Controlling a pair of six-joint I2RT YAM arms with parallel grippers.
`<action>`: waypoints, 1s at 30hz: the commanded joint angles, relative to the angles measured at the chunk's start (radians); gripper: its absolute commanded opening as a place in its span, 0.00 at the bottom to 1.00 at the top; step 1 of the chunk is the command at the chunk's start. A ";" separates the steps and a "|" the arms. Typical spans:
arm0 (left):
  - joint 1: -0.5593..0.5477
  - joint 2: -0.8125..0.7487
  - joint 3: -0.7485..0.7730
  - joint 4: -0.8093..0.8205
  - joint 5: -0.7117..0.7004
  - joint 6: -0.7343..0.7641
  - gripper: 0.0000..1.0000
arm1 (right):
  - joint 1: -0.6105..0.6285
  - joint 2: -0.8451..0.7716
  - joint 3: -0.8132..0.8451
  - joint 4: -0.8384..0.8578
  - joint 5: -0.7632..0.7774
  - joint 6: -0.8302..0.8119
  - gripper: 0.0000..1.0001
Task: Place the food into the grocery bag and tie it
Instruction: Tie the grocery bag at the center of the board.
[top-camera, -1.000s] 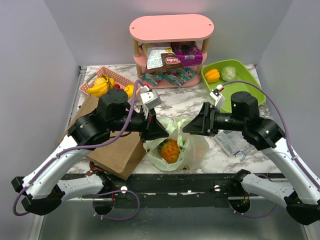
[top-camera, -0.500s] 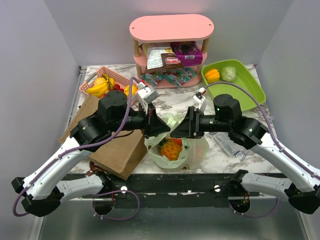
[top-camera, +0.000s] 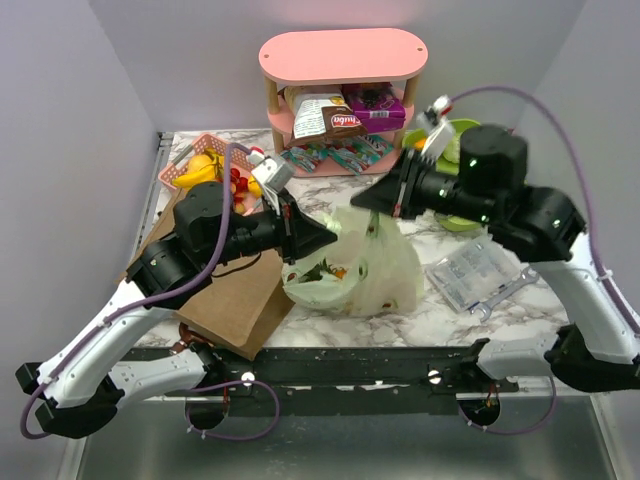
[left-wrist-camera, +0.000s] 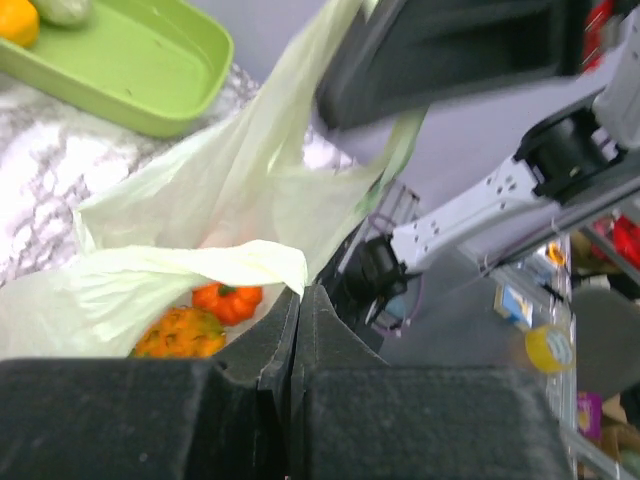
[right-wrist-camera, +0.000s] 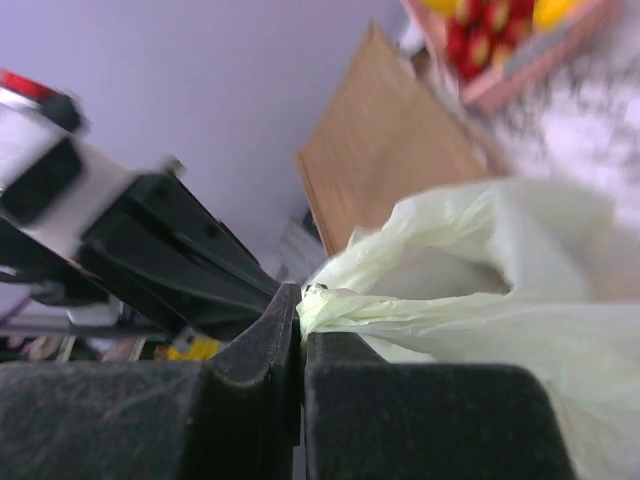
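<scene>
The pale-green grocery bag (top-camera: 372, 268) stands at the table's front middle, pulled up between both arms. My left gripper (top-camera: 331, 240) is shut on the bag's left rim (left-wrist-camera: 262, 262). My right gripper (top-camera: 366, 205) is shut on a bunched strip of the bag (right-wrist-camera: 400, 308), held higher and further back. Inside the bag lie an orange bumpy fruit (left-wrist-camera: 180, 335) and a small orange-red vegetable (left-wrist-camera: 228, 300). More food stays outside: a white-and-brown snack pack (top-camera: 325, 118) and a purple box (top-camera: 375, 103) on the shelf.
A pink shelf (top-camera: 343, 55) stands at the back. A pink basket (top-camera: 205, 165) of fruit sits at the back left, a green tray (top-camera: 492, 150) at the back right. A brown paper bag (top-camera: 235, 295) lies left of the grocery bag, a clear plastic container (top-camera: 468, 275) to its right.
My right gripper moved in to the bag, shut on its plastic and rose up and back with it. The bag now stands taller and stretched. The left gripper stayed shut and shifted slightly back.
</scene>
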 joint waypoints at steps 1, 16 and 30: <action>0.005 -0.014 0.105 0.130 -0.158 -0.065 0.00 | 0.005 0.162 0.461 -0.258 0.230 -0.147 0.01; 0.019 0.018 0.019 0.380 -0.206 -0.081 0.00 | 0.004 0.119 0.268 -0.211 0.140 -0.280 0.01; 0.020 -0.017 -0.138 0.444 -0.109 -0.074 0.00 | 0.004 0.132 0.060 -0.008 -0.370 -0.345 0.01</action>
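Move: Each hand already grips a bag handle. From the left hand, the right one's handle is about 3 cm ahead, 2 cm right and 1 cm higher; from the right hand, the left one's is about 3 cm back, 2 cm left and 1 cm lower. The grocery bag's body is some 27 cm below the left hand, about 5 cm ahead and 5 cm right, and the brown paper bag some 22 cm left of that hand, 8 cm ahead and 30 cm down. Both hands keep their closed grips and hoist the two handles sharply straight up over the grocery bag, the left by about 10 cm and the right by about 12 cm, each also easing forward, before coming back down. The left works on forward to finish some 5 cm farther out and slightly higher, its fingertips tilted up about 15 degrees, while the right sinks to a little below its starting height, then draws back towards the base and slightly left, tips dipping, to come in on the near side of the left hand. ##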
